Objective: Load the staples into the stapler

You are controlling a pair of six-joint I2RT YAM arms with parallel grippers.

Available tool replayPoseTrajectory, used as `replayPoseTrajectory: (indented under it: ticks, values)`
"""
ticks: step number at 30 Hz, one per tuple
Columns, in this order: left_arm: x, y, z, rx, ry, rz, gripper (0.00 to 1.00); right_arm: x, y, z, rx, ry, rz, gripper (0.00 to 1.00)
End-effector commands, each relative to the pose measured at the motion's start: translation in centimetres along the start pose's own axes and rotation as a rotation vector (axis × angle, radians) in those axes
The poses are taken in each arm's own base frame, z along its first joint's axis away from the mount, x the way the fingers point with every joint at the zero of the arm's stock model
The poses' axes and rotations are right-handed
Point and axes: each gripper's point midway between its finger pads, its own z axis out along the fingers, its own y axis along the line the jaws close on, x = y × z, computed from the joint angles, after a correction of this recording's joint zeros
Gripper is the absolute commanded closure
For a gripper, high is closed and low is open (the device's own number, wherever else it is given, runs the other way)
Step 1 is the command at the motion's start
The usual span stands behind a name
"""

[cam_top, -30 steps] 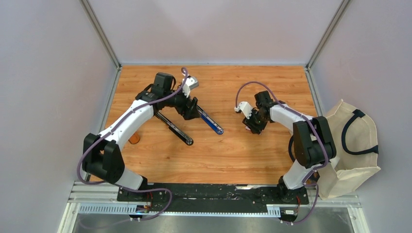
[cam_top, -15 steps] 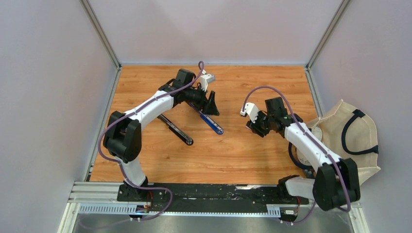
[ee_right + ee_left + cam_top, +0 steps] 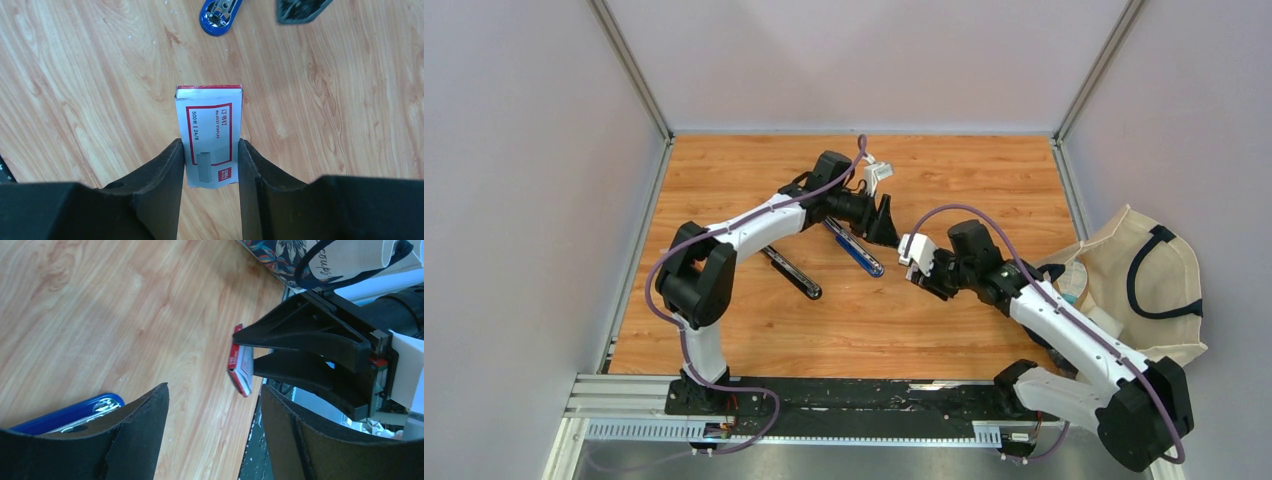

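Note:
Two separate staplers lie on the wooden table, one blue and one black. My right gripper [image 3: 923,271] is shut on a small white staple box with a red label [image 3: 210,125], held well above the wood. The staples themselves are hidden inside that box. My left gripper [image 3: 886,221] hovers beside the blue stapler's tip, open and empty, facing the box [image 3: 241,362] a short way off. The blue tip [image 3: 220,14] lies just beyond the box in the right wrist view.
A beige tote bag [image 3: 1146,290] sits off the table's right edge beside the right arm. Grey walls with metal rails close in the left, back and right sides. The two grippers are close together near the table's middle.
My left arm has swung right from over the staplers towards the middle, its jaws narrowing slightly. The right gripper has carried the box left and nearer, meeting it.

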Motion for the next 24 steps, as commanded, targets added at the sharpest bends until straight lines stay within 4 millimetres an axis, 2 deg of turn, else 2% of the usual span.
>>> replayPoseTrajectory:
  ticks: [1,6,12,15,24]
  values:
    - [-0.4,-1.6,1.1,0.064,-0.003,0.021,0.27,-0.5,-1.7,0.7,0.076,-0.006,0.037,0.6]
    - [1.4,-1.2,2.0,0.066,0.036,0.011,0.29,-0.1,-1.7,1.3,0.084,0.004,0.038,0.59]
    - [2.8,-0.9,3.1,0.079,0.075,-0.009,0.34,-0.6,-2.4,0.9,0.129,-0.02,0.042,0.59]
    - [3.1,-1.2,3.7,0.095,0.09,-0.02,0.42,-0.7,-2.7,0.8,0.147,-0.025,0.044,0.59]
    - [3.5,-1.2,4.2,0.101,0.104,-0.028,0.45,-0.7,-2.6,0.8,0.155,-0.027,0.038,0.59]
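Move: Pinched already in the right fingers, the staple box sits roughly 6 cm back, 7 cm to the right and 7 cm below the open left hand, its middle about 1 cm forward, left and below the right hand point. From the right hand, the left gripper is some 7 cm ahead, 8 cm left, 5 cm higher. The opened blue stapler's middle lies about 5 cm ahead, 8 cm left and 16 cm below the left hand. Closing in on the held box, the left hand goes back and right, then mostly down, about 5 cm in all, turning some 5 degrees clockwise while its fingers narrow but stay open short of a grip. The right hand keeps its pinch and brings the box about 2 cm forward, dipping slightly and turning a little clockwise. ##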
